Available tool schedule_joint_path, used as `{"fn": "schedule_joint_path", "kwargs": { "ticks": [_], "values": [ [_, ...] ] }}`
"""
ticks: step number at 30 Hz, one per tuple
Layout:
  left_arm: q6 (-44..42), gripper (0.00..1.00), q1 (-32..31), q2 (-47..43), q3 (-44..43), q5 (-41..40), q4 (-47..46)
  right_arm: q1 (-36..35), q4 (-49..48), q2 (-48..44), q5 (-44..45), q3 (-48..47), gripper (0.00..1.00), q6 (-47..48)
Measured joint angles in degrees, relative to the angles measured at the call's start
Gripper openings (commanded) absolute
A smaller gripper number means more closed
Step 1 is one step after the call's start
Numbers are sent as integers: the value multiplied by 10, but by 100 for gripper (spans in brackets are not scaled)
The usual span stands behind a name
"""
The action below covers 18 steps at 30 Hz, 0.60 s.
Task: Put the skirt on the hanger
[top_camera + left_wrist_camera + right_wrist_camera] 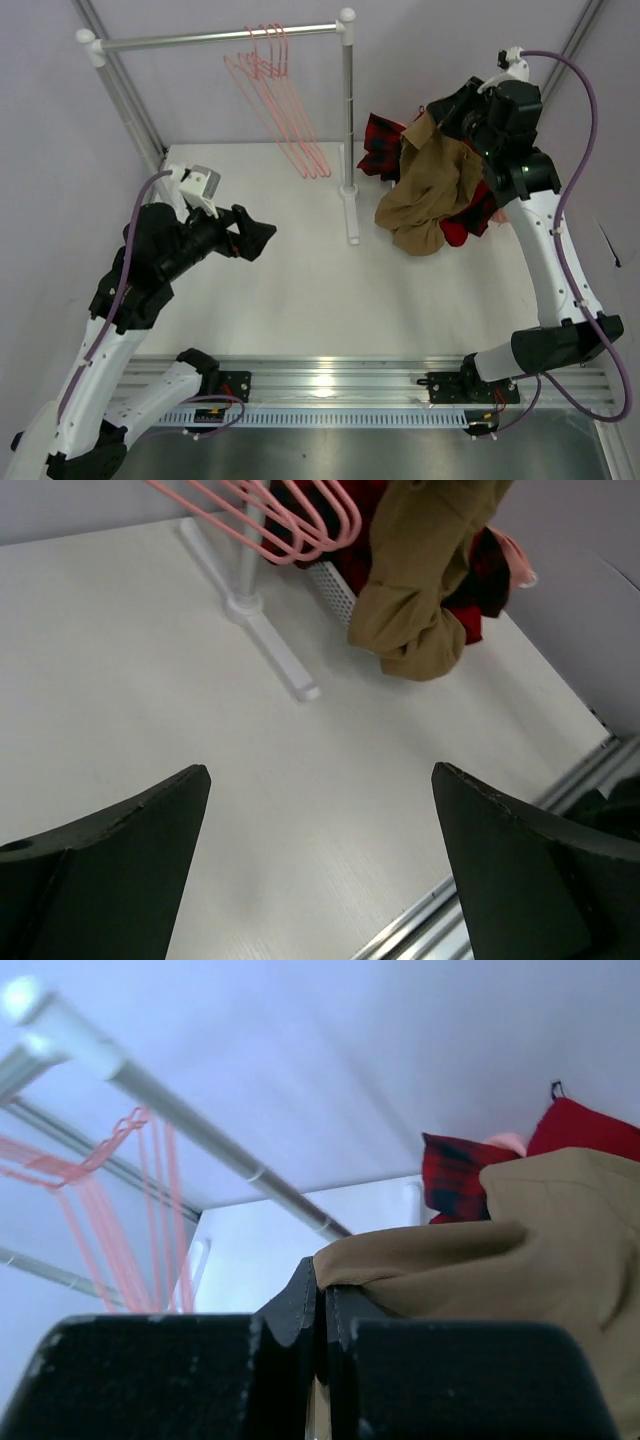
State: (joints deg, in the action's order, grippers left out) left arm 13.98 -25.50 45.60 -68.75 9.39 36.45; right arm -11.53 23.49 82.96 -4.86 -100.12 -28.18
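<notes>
The tan skirt [430,190] hangs in a bunched fold at the back right, its lower end hanging free in front of a pile of clothes. My right gripper [441,118] is shut on the skirt's top edge. In the right wrist view the fingertips [322,1278] pinch the tan cloth [500,1260] between them. Several thin pink hangers [285,95] hang from the rack's rod, left of the skirt; they also show as pink hangers [290,520] and hangers [120,1190]. My left gripper [262,235] hovers open over the table's left half, with only bare table between its fingers [320,770].
The white rack's rod [220,38], post [347,120] and foot [352,215] stand between the arms. Behind the skirt lie a red-and-black plaid cloth [382,145] and a red garment [455,232]. The table's metal rail [330,385] runs along the near edge.
</notes>
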Motion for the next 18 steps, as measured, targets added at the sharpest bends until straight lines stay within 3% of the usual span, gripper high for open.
{"fn": "schedule_joint_path", "kwargs": {
  "ticks": [7, 13, 18],
  "values": [
    [14, 100, -56, -15, 9, 64, -64, -142, 76, -18, 60, -127, 0, 34],
    [25, 99, -63, -26, 1, 95, -118, -256, 143, -17, 97, -245, 0, 61],
    [24, 100, -63, -24, -4, 103, -132, -349, 159, -34, 149, -245, 0, 84]
  ]
}}
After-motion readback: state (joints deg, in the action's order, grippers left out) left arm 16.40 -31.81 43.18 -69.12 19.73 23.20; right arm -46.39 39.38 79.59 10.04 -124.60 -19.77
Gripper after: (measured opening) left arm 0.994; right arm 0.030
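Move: The right hand already pinches the tan skirt by a top corner, with the skirt's middle hanging some 22 cm below and 3 cm back, 2 cm left. From this hand, the left gripper is about 45 cm left, 21 cm back and 8 cm lower; the hangers are 37 cm left and 8 cm ahead; the red clothes are 5 cm ahead, 2 cm right and 33 cm below. From the empty left hand, the skirt's middle is roughly 44 cm right, 18 cm ahead and 14 cm lower. Keeping its pinch on the skirt's corner, the right hand draws the skirt back about 17 cm while rising and swinging left some 13 cm each, off the red clothes and towards the left gripper, its fingers turning about 20 degrees counter-clockwise and tipping up, the rise easing off at the end. The left hand, holding nothing and still wide open, first shifts a little right and back and then rises, about 7 cm in all, while its fingers turn clockwise and tip up to face the hanging skirt, without touching it. ##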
